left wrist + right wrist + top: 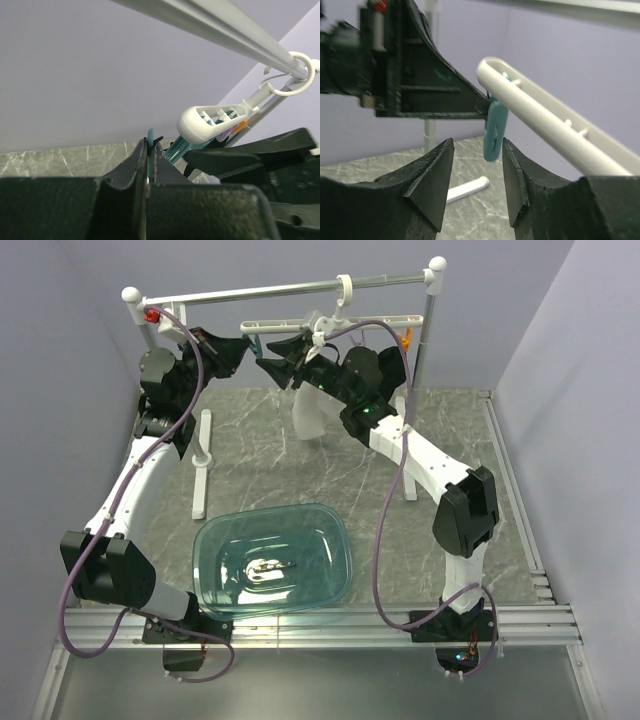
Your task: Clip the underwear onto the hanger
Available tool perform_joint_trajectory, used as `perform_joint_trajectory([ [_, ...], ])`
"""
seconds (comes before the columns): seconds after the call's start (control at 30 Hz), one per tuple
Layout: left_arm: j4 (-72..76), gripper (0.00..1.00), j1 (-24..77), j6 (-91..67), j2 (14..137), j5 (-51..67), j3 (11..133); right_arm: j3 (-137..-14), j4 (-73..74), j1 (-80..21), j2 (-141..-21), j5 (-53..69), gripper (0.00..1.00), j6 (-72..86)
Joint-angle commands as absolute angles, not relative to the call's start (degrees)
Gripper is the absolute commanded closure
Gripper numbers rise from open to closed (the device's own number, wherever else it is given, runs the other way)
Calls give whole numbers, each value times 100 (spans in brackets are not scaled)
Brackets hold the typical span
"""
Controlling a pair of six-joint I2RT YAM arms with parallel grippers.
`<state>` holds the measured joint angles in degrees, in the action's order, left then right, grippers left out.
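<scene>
The white hanger (335, 324) hangs by its hook from the grey rail. My left gripper (246, 348) is at the bar's left end, shut on a teal peg (149, 139), with the rounded bar end (207, 120) just beyond it. My right gripper (270, 362) is open right beside it. In the right wrist view the teal peg (495, 129) hangs from the bar (545, 115) between and just past my open fingertips, touching neither. The white underwear (310, 418) hangs below the bar behind the right gripper, its top hidden. An orange peg (406, 337) sits at the right end.
The grey rail (290, 290) stands on two white posts with flat feet (202, 475) on the marbled table. A teal transparent basin (215, 550) with a small object inside sits at the front centre. Purple walls close in on the left, back and right.
</scene>
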<state>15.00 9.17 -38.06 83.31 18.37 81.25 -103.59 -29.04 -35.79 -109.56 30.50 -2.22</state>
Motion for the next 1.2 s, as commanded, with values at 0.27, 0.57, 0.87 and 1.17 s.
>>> perform_joint_trajectory([
  [0.27, 1916, 100, 958, -4307, 7989, 2347, 8025, -10573, -2971, -3665, -10977, 2654, 49, -334],
  [0.57, 2004, 100, 958, -4500, 7954, 2382, 7954, -10582, -2918, -3718, -11030, 2593, 52, -395],
  [0.87, 2127, 100, 958, -4702, 7954, 2434, 7910, -10495, -2821, -3726, -11021, 2628, 56, -554],
  [1.17, 2338, 89, 958, -4825, 7831, 2558, 7682, -10600, -2654, -3727, -11057, 2531, 93, -545],
])
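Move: The hanger's leftmost clip, the teal one, is already in my shut left fingers, its middle about 1 cm ahead of them and 1 cm to the right. From my half-open right hand it is some 3 cm ahead, 2 cm left and 1 cm below. The hanger's left end is about 4 cm ahead of the right hand, 5 cm left and 4 cm up. The white underwear hangs roughly 11 cm to its right, 2 cm ahead and 13 cm lower. I settle my right hand about 2 cm down and forward around the lower end of the teal clip, then close its half-open fingers nearly shut and pinch it there. My left hand keeps its pinch and draws the clip some 2 cm back and right towards the right fingers, turning slightly, and its grip just starts to ease at the very end. ##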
